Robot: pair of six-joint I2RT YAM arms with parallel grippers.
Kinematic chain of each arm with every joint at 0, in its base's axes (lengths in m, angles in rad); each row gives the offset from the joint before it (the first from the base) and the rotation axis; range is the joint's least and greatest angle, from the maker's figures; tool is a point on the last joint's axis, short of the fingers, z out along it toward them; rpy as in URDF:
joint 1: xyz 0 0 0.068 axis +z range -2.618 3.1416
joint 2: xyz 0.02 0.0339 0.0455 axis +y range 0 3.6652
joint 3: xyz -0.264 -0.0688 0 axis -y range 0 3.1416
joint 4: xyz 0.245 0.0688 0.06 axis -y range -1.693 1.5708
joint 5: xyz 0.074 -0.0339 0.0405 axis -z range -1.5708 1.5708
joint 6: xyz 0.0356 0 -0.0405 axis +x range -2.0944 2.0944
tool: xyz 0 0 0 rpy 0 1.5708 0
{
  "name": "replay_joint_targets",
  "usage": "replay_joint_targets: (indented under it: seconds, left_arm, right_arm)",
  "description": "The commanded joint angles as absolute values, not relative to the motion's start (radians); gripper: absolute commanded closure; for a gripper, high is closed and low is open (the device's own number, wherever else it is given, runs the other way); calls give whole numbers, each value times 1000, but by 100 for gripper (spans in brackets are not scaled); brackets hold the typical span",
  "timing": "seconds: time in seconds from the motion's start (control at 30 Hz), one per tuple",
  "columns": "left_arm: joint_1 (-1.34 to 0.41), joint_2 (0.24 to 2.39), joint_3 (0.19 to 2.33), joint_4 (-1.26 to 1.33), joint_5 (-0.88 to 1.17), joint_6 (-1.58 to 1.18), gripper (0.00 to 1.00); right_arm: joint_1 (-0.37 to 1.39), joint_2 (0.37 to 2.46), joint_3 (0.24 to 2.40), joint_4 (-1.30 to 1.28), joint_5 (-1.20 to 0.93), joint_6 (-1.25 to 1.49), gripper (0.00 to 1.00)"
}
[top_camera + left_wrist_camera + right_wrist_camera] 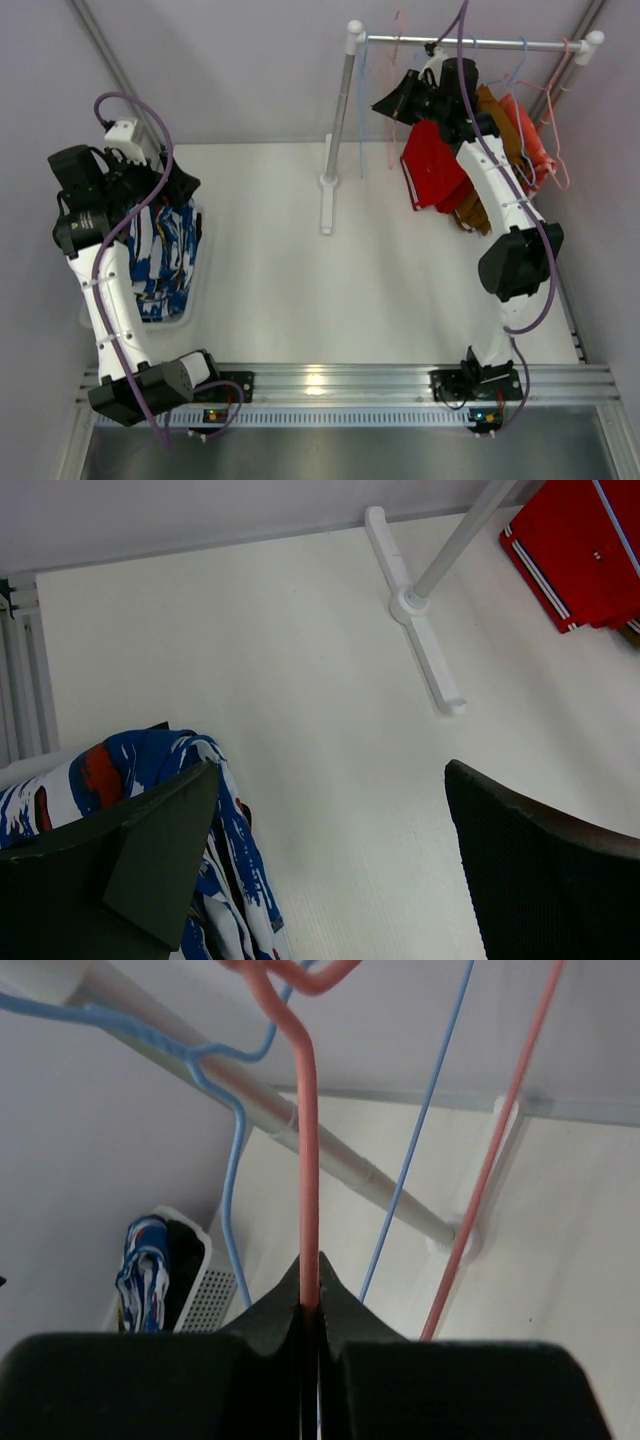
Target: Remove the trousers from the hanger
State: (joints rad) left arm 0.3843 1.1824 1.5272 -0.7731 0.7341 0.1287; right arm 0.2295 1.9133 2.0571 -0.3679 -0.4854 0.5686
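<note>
Red trousers (435, 165) hang under the rail (470, 42), with brown trousers (490, 115) and orange-red trousers (527, 130) to their right, partly hidden by my right arm. My right gripper (395, 103) (310, 1280) is shut on the wire of an empty pink hanger (309, 1160) (393, 60) below the rail (300, 1125). Blue patterned trousers (165, 250) (150, 770) lie in the white basket (190, 320) beside black trousers (182, 1260). My left gripper (178, 185) (332, 780) hovers above that basket, open, with nothing between its fingers.
Empty blue hangers (235, 1160) and another pink wire (500, 1140) dangle from the rail. The rail's white post (338, 110) stands on a foot (415, 630) at mid-table. Grey walls close in left, right and back.
</note>
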Motion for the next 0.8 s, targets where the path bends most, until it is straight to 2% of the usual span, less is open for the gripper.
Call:
replay_joint_targets:
  seconds: [0.0, 0.37, 0.4, 0.43, 0.5, 0.53, 0.63, 0.77]
  left_arm:
    - [382, 1157, 1509, -727, 721, 126, 1]
    - [382, 1163, 1483, -686, 719, 78, 1]
    - [380, 1164, 1485, -683, 719, 74, 1]
    - [380, 1166, 1486, -680, 718, 71, 1]
    - [380, 1169, 1494, -678, 719, 68, 1]
    - [380, 1169, 1496, -678, 718, 66, 1]
    - [382, 1169, 1503, -673, 722, 61, 1]
    - [379, 1175, 1512, -654, 742, 64, 1]
  right_arm:
    - [265, 1908, 2077, -318, -474, 555, 100]
    - [278, 1827, 1918, -290, -483, 549, 100]
    - [276, 1822, 1913, -290, -488, 549, 98]
    - [278, 1815, 1908, -288, -489, 549, 86]
    - [276, 1809, 1896, -285, -498, 549, 74]
    - [278, 1799, 1891, -287, -502, 549, 61]
    - [272, 1758, 1867, -298, -514, 548, 51]
    - [246, 1669, 1786, -293, -522, 545, 46]
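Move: The right hand still grips the emptied pink hanger, its hook up by the rail. The rail spot for the hook is roughly 9 cm ahead, 1 cm left and 14 cm above. The bare blue hanger hangs about 8 cm ahead and 5 cm left, and the rail's left post cap is about 9 cm ahead and 8 cm left. The red trousers are level ahead, some 14 cm right. From the left hand, that spot is about 25 cm ahead and 40 cm right. Down by about 5 cm, with a slight drift left and the fingertips tipping a little lower, the right hand brings the pink hanger's hook onto the rail beside the blue hanger. Its fingers then open about halfway and let go of the hanger, and the hand draws back nearly 3 cm, rising slightly. ##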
